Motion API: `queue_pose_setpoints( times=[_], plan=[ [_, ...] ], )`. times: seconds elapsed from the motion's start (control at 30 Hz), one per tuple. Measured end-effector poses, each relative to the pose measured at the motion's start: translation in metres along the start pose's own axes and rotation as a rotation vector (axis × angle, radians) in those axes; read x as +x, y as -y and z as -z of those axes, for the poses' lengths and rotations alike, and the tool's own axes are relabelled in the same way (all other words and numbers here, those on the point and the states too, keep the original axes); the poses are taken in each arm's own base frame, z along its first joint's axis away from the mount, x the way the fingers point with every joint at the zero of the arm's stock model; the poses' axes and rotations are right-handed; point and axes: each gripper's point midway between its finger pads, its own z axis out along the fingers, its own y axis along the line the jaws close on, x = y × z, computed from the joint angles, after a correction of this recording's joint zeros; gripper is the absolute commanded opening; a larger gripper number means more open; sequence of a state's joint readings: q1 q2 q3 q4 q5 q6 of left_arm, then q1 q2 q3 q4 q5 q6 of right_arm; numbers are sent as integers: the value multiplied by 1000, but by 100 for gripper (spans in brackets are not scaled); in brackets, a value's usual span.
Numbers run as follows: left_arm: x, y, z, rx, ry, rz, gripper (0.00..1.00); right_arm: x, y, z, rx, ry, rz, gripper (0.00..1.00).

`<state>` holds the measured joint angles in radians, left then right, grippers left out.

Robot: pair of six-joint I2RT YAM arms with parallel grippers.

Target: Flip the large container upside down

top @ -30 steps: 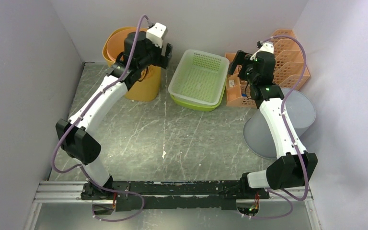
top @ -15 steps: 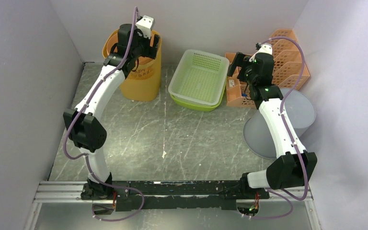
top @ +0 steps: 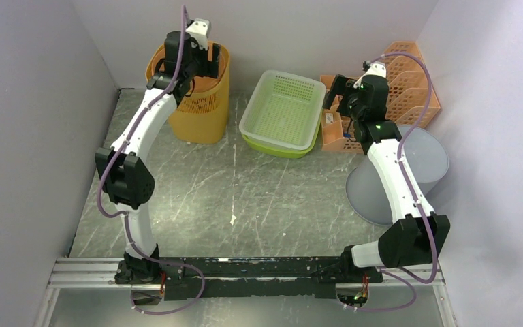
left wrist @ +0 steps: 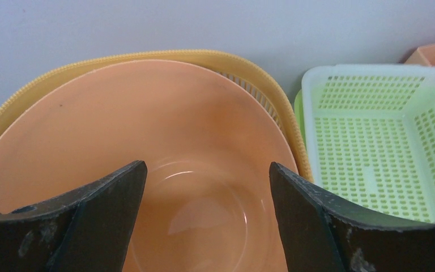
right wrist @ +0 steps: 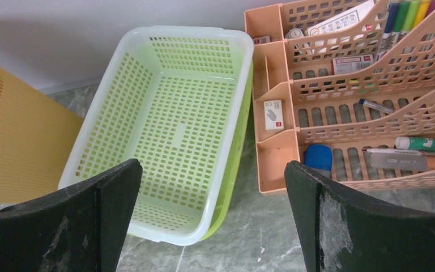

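Note:
A tall yellow-orange mesh basket [top: 201, 112] stands upright at the back left, with a smooth orange tub [left wrist: 147, 124] nested inside its woven rim [left wrist: 249, 65]. My left gripper [top: 209, 63] hovers open above the basket's mouth; in the left wrist view it [left wrist: 207, 167] looks at a slant into the tub, holding nothing. My right gripper [top: 331, 92] is open and empty, raised between the green tray and the peach organizer; in the right wrist view it [right wrist: 212, 164] is over the table gap between them.
A white-and-green perforated tray [top: 282, 109] sits at the back centre, also in the right wrist view [right wrist: 170, 124]. A peach desk organizer [top: 408, 82] with pens stands at the back right. A grey bin [top: 415, 163] lies by the right wall. Walls close in on three sides.
My left arm has swung back and to the left, carrying its gripper from beside the yellow basket to above its opening. The right arm has barely moved.

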<state>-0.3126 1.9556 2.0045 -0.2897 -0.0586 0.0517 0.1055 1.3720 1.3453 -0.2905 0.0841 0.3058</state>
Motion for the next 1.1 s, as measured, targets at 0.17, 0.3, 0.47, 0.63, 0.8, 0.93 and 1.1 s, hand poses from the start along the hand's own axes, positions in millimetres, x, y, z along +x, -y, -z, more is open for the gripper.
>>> queue_pose_setpoints(
  times=[0.17,0.3,0.47,0.63,0.8,0.93,1.1],
  plan=[
    [-12,-9,-3,5,56,104,90,4,3,-4,12,-9,5,100],
    [-16,-5,-7,30,73,187,88,6,4,-7,22,-15,8,100],
    [1,5,-26,58,42,295,87,13,7,-13,31,-33,11,100],
    [22,14,-44,67,1,362,88,19,10,-19,50,-50,17,100],
    [14,19,-56,73,20,396,87,20,12,-20,56,-50,22,100],
    [12,28,-55,85,21,411,87,20,13,-20,60,-51,25,100],
    [33,25,-43,35,-54,398,90,20,13,-21,62,-51,25,100]
  ],
)
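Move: The orange container, nested in the yellow basket, is under my left hand: its middle is some 5 cm to the left, level fore and aft, and about 16 cm down. The green tray stands roughly 17 cm to my left hand's right, 6 cm nearer my base and 29 cm below. From my right hand, the orange container is about 12 cm ahead, 36 cm left and 16 cm down. I lift my open left hand slightly, then take it forward and right while lowering it into the orange container's mouth, rolling some 20 degrees so its left side drops. The right finger pushes against the right-hand wall; finally I ease back about 2 cm, still sinking, to end some 4 cm lower. My empty right hand sinks about 3 cm, its fingers wide open. ##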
